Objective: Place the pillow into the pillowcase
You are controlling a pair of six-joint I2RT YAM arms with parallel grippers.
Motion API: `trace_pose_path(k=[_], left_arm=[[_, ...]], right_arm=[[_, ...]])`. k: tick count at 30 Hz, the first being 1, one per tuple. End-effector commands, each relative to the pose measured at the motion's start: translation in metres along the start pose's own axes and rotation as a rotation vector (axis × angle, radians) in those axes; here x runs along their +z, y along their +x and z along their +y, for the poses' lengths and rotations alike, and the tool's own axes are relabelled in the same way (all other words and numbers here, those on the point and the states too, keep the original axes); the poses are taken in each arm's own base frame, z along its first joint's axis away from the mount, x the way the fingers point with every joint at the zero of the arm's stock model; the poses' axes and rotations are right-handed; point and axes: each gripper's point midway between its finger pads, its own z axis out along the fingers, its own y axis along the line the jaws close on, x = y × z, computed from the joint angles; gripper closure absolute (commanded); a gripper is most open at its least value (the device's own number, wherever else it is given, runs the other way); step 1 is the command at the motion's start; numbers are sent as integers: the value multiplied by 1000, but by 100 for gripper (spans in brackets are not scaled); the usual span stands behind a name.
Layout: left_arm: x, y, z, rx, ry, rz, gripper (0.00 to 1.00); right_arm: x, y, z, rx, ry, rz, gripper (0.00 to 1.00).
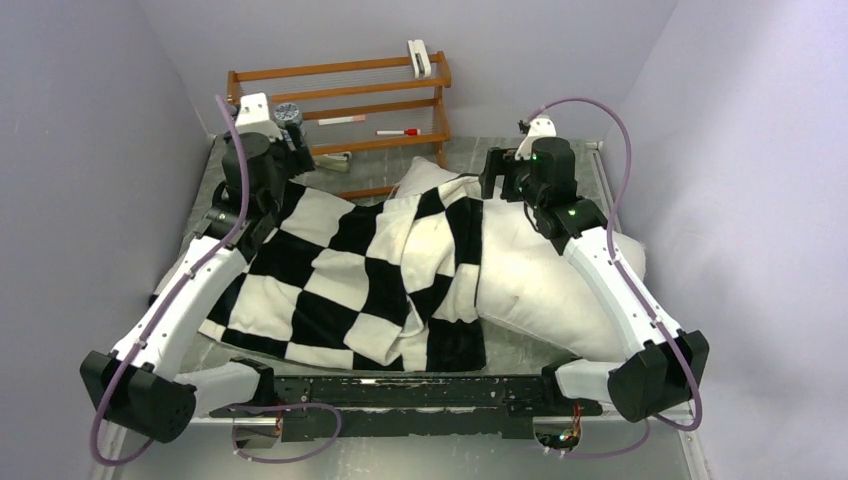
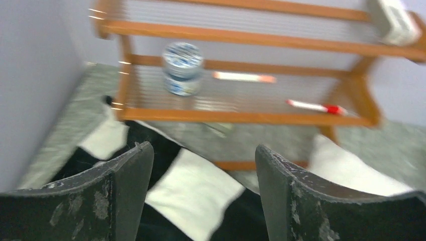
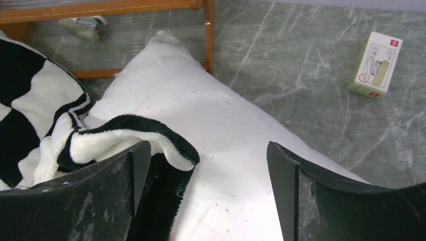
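Note:
The black-and-white checkered pillowcase [image 1: 330, 280] lies spread over the left half of the table, its open edge pulled partway over the white pillow [image 1: 540, 285]. The pillow's right half and a far corner stick out bare. My left gripper [image 1: 297, 152] hovers open over the pillowcase's far left corner [image 2: 193, 196], with nothing between its fingers [image 2: 128, 186]. My right gripper [image 3: 208, 148] stands open just above the pillow [image 3: 236, 125], and the plush rim of the pillowcase [image 3: 135, 133] curls beside its left finger [image 3: 115, 191], loose.
A wooden rack [image 1: 340, 100] stands at the back, holding a patterned jar [image 2: 183, 68] and markers [image 2: 314, 106]. A small box [image 3: 376, 64] lies on the grey table past the pillow. Walls close in on both sides.

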Motion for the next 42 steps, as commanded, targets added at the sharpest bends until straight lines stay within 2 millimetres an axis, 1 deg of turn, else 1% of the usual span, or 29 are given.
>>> trace_pose_path(k=[1,3,5,7,9,11,13,15,17,19,20,24,26,29,31,32,34,35,36,37,38,39,42], left_arm=[[-36,42,-73,-55,348,174,23],[-49,53,-96,-33,446,215,24],[-60,62,-113,-15,519,241,24],[-71,70,-125,0,584,255,24],[-81,73,-137,-3,643,256,25],[-92,76,-151,-7,703,248,25],[-104,80,-167,3,756,242,23],[-109,88,-179,20,790,241,22],[-111,96,-191,44,818,241,20],[-108,111,-201,79,832,256,19],[-104,112,-209,82,841,243,19],[-96,132,-230,106,865,250,19],[-93,141,-240,107,884,242,20],[-89,160,-255,144,909,278,22],[-84,170,-259,171,899,300,29],[-81,170,-258,176,883,301,35],[-75,169,-250,189,824,307,59],[-73,169,-245,203,797,317,69],[-72,169,-242,220,784,325,74],[-73,173,-237,242,767,354,80],[-73,173,-233,251,745,374,85],[-73,173,-228,252,721,387,88],[-75,175,-214,238,679,388,92]], right_arm=[[1,-6,-6,-37,27,40,11],[1,-5,-10,-74,42,63,11],[-2,-3,-15,-126,57,88,11],[-8,-5,-23,-150,98,105,12],[-19,-6,-27,-174,113,115,13],[-29,-5,-25,-183,95,111,14],[-36,0,-17,-179,41,112,15],[-41,7,-13,-176,13,126,15],[-43,16,-15,-181,17,143,15],[-44,27,-19,-207,28,171,15],[-44,32,-21,-228,31,193,14],[-42,41,-28,-275,48,245,13],[-41,45,-28,-292,36,263,12],[-40,53,-29,-319,28,293,12],[-38,59,-30,-341,20,311,11],[-37,62,-29,-348,9,315,10],[-32,70,-26,-362,-25,330,10],[-28,74,-25,-363,-35,340,9],[-24,79,-23,-363,-45,353,9],[-20,84,-20,-361,-71,367,9],[-14,87,-16,-360,-95,376,9],[-9,90,-13,-356,-112,378,9],[13,96,-6,-336,-148,360,9]])
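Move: The left hand goes for the pillowcase's far edge, about 28 cm to its right, 5 cm back and 16 cm below; the pillow's far corner is some 31 right and 5 ahead. The open right hand is above the pillowcase's right edge, roughly 4 cm back, 2 left and 11 below, with the pillow's middle about 13 back and 14 right, the small box 9 ahead and 13 right. Left hand sweeps about 27 cm right and down, pinching the pillowcase's far edge; right sinks, open, towards pillow. ##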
